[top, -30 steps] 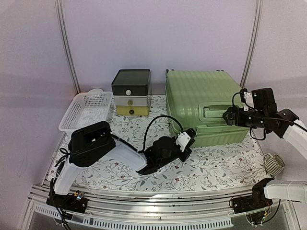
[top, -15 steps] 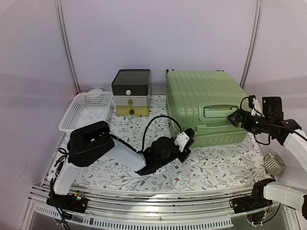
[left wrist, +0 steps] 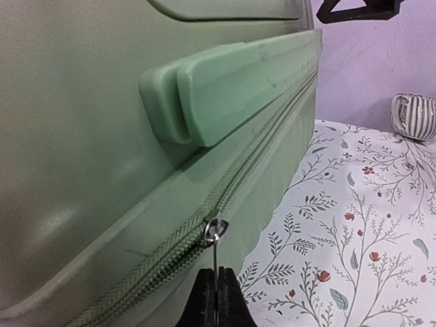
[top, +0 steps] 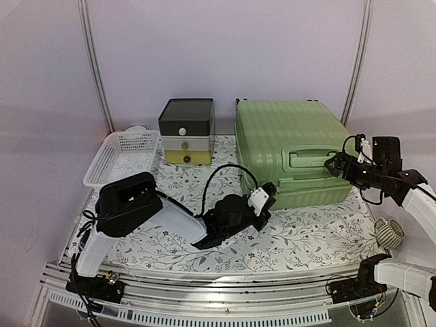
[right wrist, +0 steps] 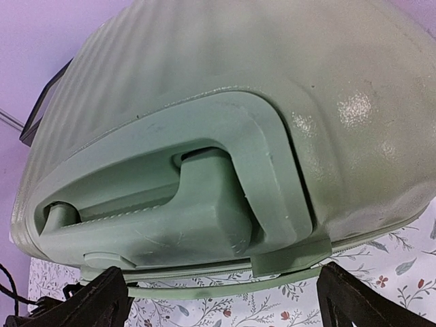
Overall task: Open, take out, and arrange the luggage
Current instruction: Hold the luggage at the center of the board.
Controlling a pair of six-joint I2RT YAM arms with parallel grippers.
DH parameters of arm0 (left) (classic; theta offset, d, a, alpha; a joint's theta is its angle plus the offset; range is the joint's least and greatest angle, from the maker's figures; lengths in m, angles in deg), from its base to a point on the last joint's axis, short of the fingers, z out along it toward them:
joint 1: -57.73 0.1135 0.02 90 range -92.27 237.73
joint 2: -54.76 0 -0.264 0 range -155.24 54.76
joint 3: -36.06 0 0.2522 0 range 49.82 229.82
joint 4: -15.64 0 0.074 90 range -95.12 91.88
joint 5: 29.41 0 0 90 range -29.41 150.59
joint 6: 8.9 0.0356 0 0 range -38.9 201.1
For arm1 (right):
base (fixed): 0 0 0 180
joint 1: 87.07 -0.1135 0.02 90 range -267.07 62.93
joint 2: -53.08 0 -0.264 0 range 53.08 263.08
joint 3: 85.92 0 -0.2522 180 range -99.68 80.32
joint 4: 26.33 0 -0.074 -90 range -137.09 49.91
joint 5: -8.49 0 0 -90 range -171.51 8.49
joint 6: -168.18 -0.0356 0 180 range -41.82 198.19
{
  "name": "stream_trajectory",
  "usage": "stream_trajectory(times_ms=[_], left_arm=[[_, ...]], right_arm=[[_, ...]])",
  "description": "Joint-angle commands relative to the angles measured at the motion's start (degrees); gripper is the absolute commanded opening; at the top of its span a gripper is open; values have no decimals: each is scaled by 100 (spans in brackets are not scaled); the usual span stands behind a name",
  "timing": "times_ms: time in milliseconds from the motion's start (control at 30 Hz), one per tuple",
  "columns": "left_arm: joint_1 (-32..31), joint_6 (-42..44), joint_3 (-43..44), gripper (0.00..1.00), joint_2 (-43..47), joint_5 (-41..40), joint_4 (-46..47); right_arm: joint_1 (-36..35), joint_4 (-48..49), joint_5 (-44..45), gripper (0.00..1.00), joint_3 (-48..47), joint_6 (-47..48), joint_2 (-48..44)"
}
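Observation:
The light-green luggage [top: 289,146] lies flat at the back right of the table, its zipper closed along the front edge. My left gripper [top: 262,198] sits at its front left corner, shut on the thin metal zipper pull [left wrist: 216,246]. In the left wrist view the black fingertips [left wrist: 208,300] pinch the tab just below the slider. My right gripper [top: 336,165] hovers at the right side of the luggage, open, facing the recessed handle [right wrist: 157,218]. Its dark fingers [right wrist: 102,300] stand wide apart with nothing between them and are not touching the shell.
A dark-lidded white-and-yellow drawer box [top: 187,131] stands left of the luggage. A white mesh basket [top: 122,157] sits at the far left. A striped round object [top: 389,234] lies on the floral cloth at the right, under the right arm.
The right arm has drawn back to the right and dropped slightly, still open. The left gripper has not moved and stays on the zipper pull.

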Motion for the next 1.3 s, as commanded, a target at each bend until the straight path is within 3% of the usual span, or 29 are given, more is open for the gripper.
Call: stream_trajectory(times_ms=[0, 233, 400, 700, 1067, 1267], left_arm=[[-468, 49, -155, 0, 224, 568, 229], [-468, 38, -184, 0, 228, 550, 264], [-467, 46, -198, 0, 241, 540, 273], [-469, 30, -216, 0, 254, 569, 290], [-467, 17, -253, 0, 274, 529, 300], [-469, 25, -251, 0, 267, 531, 317]], right_arm=[[32, 195, 136, 99, 138, -24, 44], [130, 260, -66, 99, 166, 122, -27], [537, 368, -825, 99, 239, 214, 35], [700, 684, -1625, 76, 449, 423, 326], [700, 334, 66, 73, 436, 404, 235], [696, 365, 60, 58, 496, 266, 111]])
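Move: The right end of the luggage's lower front grip lies about 4 cm ahead of the open right hand, 3 cm to its right and 7 cm below. The luggage's pull-out handle is 5 cm ahead, 5 cm left and 2 cm lower; the striped cup is some 14 cm back, 15 cm right and 20 cm down. From the left hand, already shut on the zipper cord, that grip end lies about 20 cm right, 3 cm ahead and 5 cm up. The left fingers keep their pinch on the zipper cord, practically still, while the right hand works towards the right end of the lower front grip: about 3 cm right along the luggage's front, sinking 2 cm and edging slightly forward. Its wide-open fingers close by roughly a third around that end without shutting; contact there can't be made out. ##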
